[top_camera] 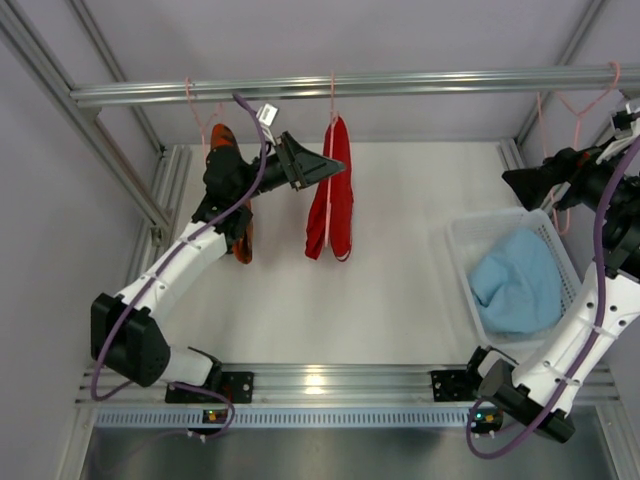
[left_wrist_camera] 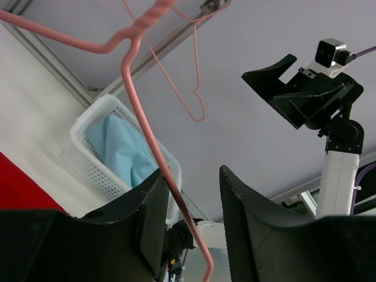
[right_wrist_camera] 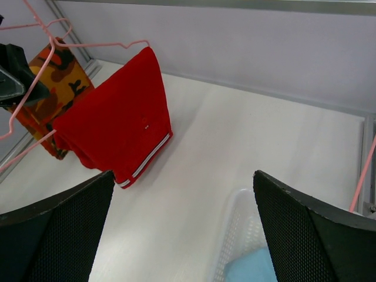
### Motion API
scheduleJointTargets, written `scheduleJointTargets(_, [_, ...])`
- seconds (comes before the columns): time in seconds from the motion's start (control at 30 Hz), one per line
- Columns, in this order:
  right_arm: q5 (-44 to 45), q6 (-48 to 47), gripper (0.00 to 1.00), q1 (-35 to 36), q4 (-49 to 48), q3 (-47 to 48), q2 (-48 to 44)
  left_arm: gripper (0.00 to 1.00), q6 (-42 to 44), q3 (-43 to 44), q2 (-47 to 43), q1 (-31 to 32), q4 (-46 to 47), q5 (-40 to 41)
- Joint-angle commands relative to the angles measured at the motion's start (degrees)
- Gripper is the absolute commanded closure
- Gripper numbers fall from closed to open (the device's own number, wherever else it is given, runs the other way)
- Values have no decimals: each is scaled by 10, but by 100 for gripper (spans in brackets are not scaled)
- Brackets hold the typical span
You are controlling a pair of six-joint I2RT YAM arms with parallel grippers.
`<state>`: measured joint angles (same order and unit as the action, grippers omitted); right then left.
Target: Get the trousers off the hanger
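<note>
The red trousers hang on a pink hanger from the top rail. My left gripper is up at that hanger. In the left wrist view the pink hanger wire runs between the jaws of the left gripper, against the left finger, with a gap to the right one. The orange patterned trousers hang behind the left arm. Light blue trousers lie in the white basket. My right gripper stands open above the basket with nothing in it.
An aluminium rail spans the back. An empty pink hanger hangs at the right, close to the right arm. Frame posts stand at both sides.
</note>
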<state>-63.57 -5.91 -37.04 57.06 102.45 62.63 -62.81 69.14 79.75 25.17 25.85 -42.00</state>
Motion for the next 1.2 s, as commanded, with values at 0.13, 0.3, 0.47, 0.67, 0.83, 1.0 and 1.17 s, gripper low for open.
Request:
scheduleJointTargets(0.13, [-23, -2, 0, -6, 2, -5, -8, 62, -49, -1, 9, 1, 116, -11])
scheduleJointTargets(0.3, [-23, -2, 0, -6, 1, -5, -7, 86, -55, -6, 4, 3, 122, -5])
scheduleJointTargets(0.47, [-25, -3, 1, -6, 2, -9, -9, 100, -51, 2, -9, 5, 114, 0])
scheduleJointTargets(0.67, [-44, -2, 0, -6, -12, -31, -22, 100, -41, 45, -6, 5, 126, -3])
scheduleJointTargets(0.83, [-53, 7, 0, -6, -37, -49, -37, 100, -42, 108, 8, 5, 133, -4])
scheduleJointTargets(1.0, [-62, 1, 1, -6, -34, -48, -35, 100, -44, 143, 16, 8, 133, -3])
scheduleJointTargets(1.17, [-92, -37, 0, -4, -20, -69, -46, 100, -39, 147, 2, 12, 121, 0])
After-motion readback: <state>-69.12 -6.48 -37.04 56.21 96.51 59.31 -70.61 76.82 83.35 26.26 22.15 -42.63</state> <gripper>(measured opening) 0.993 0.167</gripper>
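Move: The red trousers' hanger is already between the left hand's half-open fingers: the shoulder wire on the robot's side lies at their height and only about 1 cm to the right. From this hand, the red trousers hang with their middle some 6 cm ahead, 1 cm to the right and 18 cm below; the rail is about 8 cm ahead and 12 cm up. The camouflage trousers hang around 22 cm to the left, 6 cm ahead and 18 cm below. From the right hand, the wire lies roughly 43 cm to the left, 6 cm ahead and 4 cm below. The left hand holds nearly still while its half-open fingers shut and pinch the near shoulder wire of the red trousers' hanger, then, after a slight dip, lifts the hanger to finish about 2.5 cm higher and a good 1 cm to the right. Meanwhile the right hand, empty and wide open, eases about 2 cm left and slightly back and down, towards the red trousers. ##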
